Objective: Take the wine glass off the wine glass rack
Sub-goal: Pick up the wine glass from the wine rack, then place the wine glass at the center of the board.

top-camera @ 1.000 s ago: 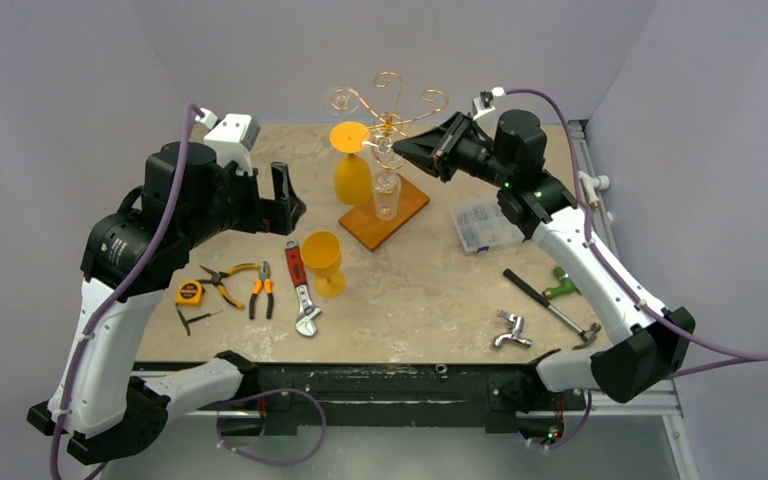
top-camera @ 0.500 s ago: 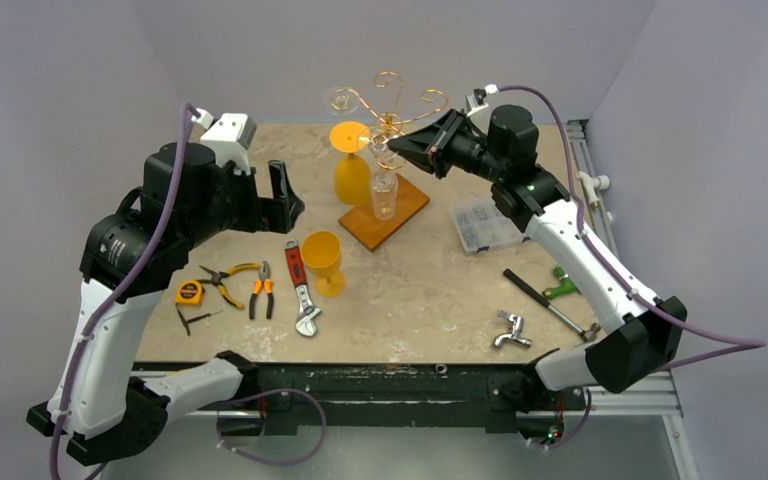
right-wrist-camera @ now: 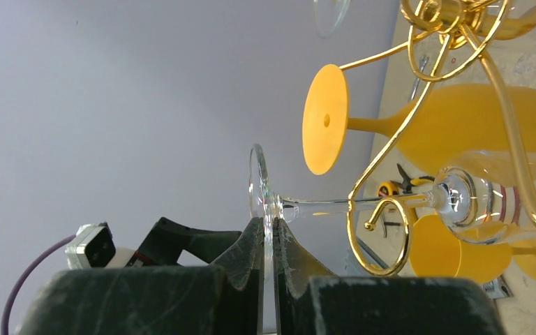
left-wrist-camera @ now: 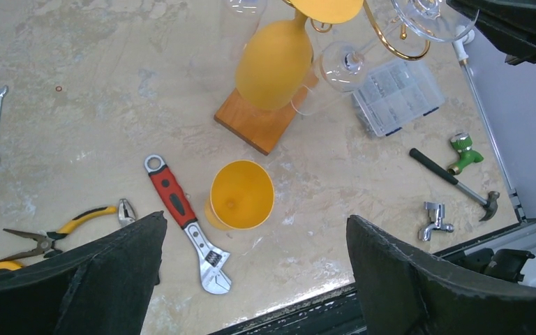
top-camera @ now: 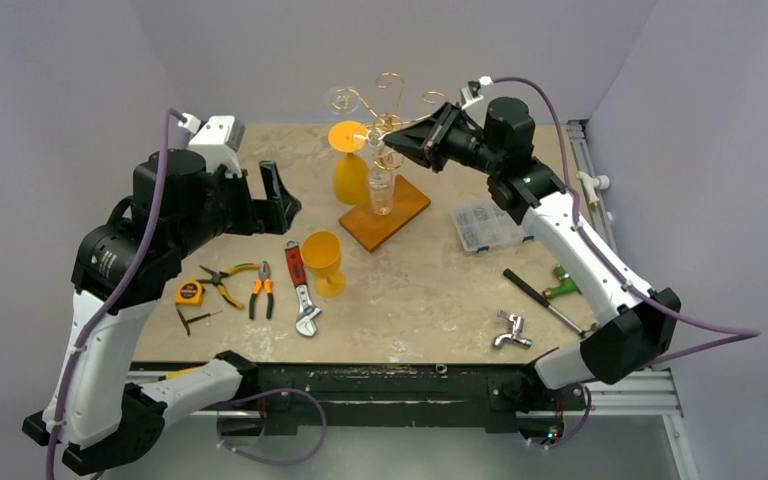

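The wine glass rack (top-camera: pixel 390 100) stands at the back centre, golden curled arms on a wooden base (top-camera: pixel 400 213). A clear wine glass (top-camera: pixel 382 185) hangs bowl-down from it. Its stem passes through a gold loop (right-wrist-camera: pixel 384 234). My right gripper (right-wrist-camera: pixel 269 234) is shut on the thin clear foot (right-wrist-camera: pixel 257 183) of that glass, up beside the rack's arms (top-camera: pixel 396 143). An orange wine glass (top-camera: pixel 352 170) also hangs upside down on the rack. My left gripper (top-camera: pixel 280 195) hovers left of the rack, open and holding nothing (left-wrist-camera: pixel 255 220).
An orange glass (top-camera: pixel 322 258) stands on the table in front of the rack. A red-handled wrench (top-camera: pixel 300 290), pliers (top-camera: pixel 245 285) and a tape measure (top-camera: pixel 189 292) lie at the front left. At the right lie a plastic parts box (top-camera: pixel 485 222), a hammer (top-camera: pixel 550 305) and a tap (top-camera: pixel 510 330).
My right gripper has moved slightly to the left with the clear glass's foot in it, and the glass has shifted with it. The left arm has drawn back slightly.
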`<act>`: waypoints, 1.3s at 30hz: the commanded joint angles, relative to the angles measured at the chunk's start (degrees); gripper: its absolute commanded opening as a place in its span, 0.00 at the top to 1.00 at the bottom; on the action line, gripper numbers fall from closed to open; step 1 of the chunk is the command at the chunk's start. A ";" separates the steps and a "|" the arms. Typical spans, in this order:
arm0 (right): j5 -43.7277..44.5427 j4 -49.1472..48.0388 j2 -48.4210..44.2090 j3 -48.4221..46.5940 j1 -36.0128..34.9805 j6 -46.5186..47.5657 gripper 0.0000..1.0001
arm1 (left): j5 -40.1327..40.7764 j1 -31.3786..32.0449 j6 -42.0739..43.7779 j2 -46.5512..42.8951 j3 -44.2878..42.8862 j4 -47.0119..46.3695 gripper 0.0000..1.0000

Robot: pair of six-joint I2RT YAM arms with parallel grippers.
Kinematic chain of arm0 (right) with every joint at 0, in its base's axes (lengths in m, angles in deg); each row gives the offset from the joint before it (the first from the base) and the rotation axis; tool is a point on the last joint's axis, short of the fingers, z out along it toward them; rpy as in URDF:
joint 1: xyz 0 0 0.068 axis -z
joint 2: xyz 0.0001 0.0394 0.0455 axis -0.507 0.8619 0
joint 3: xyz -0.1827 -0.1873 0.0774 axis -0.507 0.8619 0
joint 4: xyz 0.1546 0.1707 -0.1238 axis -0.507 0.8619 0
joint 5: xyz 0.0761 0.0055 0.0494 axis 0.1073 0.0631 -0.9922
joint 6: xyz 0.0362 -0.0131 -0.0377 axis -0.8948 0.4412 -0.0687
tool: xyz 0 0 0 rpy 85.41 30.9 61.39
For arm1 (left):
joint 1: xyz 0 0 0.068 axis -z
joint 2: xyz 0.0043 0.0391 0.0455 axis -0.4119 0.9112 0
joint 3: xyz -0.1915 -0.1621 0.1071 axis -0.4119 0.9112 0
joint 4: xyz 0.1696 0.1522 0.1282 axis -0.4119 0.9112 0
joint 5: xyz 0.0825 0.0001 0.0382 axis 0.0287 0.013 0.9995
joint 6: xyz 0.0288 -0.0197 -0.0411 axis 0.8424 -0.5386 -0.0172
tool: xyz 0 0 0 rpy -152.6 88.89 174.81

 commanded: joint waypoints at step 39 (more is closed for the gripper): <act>-1.09 6.69 -6.21 -5.25 6.99 7.33 1.00 | -8.01 -0.34 -7.53 -0.54 1.61 -4.37 0.02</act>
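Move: The right fingers already pinch the clear wine glass by its foot; its middle hangs about 10 cm below them, some 2 cm ahead and 2 cm left. The rack's front hook lies straight below the hand, about 5 cm down, the hub about 6 cm ahead and 4 cm below, and the hanging yellow glass about 7 cm left, 3 cm ahead and 10 cm below. From the left hand the wine glass is roughly 15 cm ahead, 15 cm right and 8 cm below. The right hand, still pinching the wine glass's foot, carries it about 5 cm right past the front hook. ##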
